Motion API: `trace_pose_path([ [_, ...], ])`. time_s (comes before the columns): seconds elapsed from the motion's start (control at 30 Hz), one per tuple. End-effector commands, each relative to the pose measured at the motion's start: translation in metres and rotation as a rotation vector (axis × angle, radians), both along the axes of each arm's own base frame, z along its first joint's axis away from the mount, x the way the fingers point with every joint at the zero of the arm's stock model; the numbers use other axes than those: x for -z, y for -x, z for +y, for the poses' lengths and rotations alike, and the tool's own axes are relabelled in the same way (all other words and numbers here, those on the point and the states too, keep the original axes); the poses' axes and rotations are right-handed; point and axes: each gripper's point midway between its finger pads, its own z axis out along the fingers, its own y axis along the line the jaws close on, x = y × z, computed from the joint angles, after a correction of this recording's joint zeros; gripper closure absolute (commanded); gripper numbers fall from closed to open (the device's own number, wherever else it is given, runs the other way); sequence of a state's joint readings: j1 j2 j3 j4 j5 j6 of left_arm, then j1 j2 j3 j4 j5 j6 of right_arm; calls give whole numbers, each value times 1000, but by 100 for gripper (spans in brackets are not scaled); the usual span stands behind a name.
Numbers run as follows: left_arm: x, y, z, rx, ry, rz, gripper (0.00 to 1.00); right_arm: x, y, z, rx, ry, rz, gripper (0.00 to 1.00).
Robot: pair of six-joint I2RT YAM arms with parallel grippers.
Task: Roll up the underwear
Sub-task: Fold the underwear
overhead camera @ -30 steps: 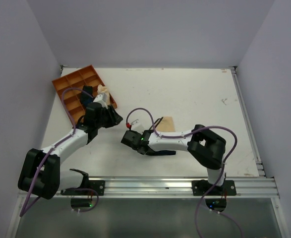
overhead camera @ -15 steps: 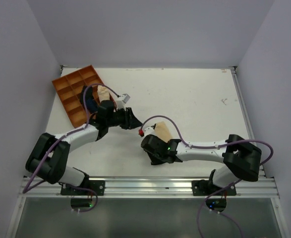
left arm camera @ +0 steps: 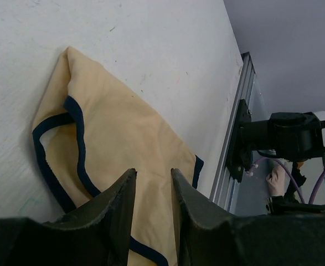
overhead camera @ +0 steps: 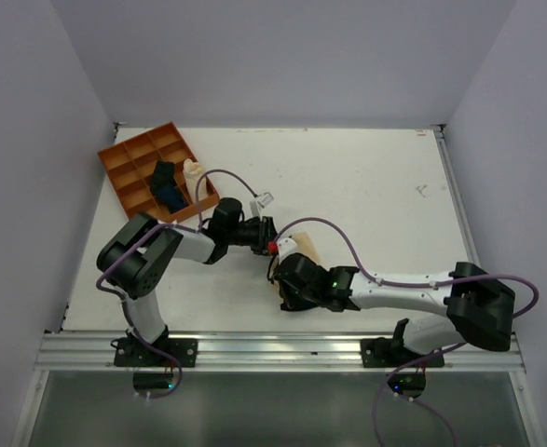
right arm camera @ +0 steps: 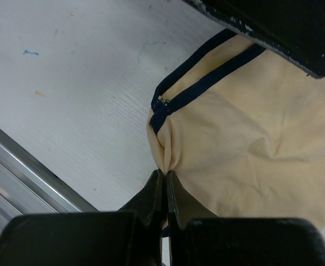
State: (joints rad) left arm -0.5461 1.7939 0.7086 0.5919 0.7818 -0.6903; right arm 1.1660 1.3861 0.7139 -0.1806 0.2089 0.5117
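The underwear (overhead camera: 304, 248) is a beige cloth with a dark edge band, lying flat near the table's middle. In the left wrist view the underwear (left arm camera: 123, 130) spreads out under my left gripper (left arm camera: 152, 176). Its jaws stand a little apart over the cloth near its near edge, and nothing is pinched between them. My left gripper (overhead camera: 267, 238) comes at the cloth from the left. My right gripper (right arm camera: 165, 173) is shut on a puckered fold at the edge of the underwear (right arm camera: 251, 138), close to a corner of the band. From above, my right gripper (overhead camera: 290, 269) sits at the cloth's near side.
An orange compartment tray (overhead camera: 124, 175) stands at the back left, holding a dark blue roll (overhead camera: 167, 186) and a cream roll (overhead camera: 192, 171). An aluminium rail (overhead camera: 282, 349) runs along the near table edge. A left finger (right arm camera: 273, 27) crosses the top of the right wrist view.
My left gripper has swung right from the tray to the underwear, its jaws narrowing. My right gripper has moved toward the near edge and to the cloth's near side.
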Motion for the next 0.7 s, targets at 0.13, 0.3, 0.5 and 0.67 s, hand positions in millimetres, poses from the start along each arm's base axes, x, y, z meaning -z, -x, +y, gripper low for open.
trace_pose_path([
  [0.13,-8,-5,-20,41,72,-57,65,-15,-4,-3,38,-63,-38,100],
  [0.3,16,-18,-13,-34,-49,-35,66,-21,-8,-14,91,-79,-68,100],
  [0.5,43,-32,8,-153,-230,-22,65,-27,-8,-25,121,-107,-88,100],
  [0.67,45,-39,30,-262,-337,-34,65,-19,-4,-22,99,-103,-66,100],
])
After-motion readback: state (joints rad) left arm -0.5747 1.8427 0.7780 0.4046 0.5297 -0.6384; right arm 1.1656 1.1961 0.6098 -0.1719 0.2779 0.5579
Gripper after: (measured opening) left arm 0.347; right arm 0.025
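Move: The far hem of the underwear is what my left hand wants: roughly 3 cm ahead, 1 cm to the right and 6 cm below. My right fingers already pinch its near-left corner, some 12 cm back from my left hand, 3 cm to its right and 2 cm lower. From my right hand that far hem is about 15 cm ahead, 2 cm left and 4 cm below; the dark waistband sits 2 cm back, 4 cm right and 4 cm below. I sink my left hand about 4 cm towards the underwear's far hem, first easing slightly right, then swinging forward some 3 cm as its fingertips tip down and the hand turns counter-clockwise, some 15 degrees in all; those fingers stay partly open. Meanwhile my right hand keeps its pinch and draws the near corner about 2 cm right and 2 cm up. ##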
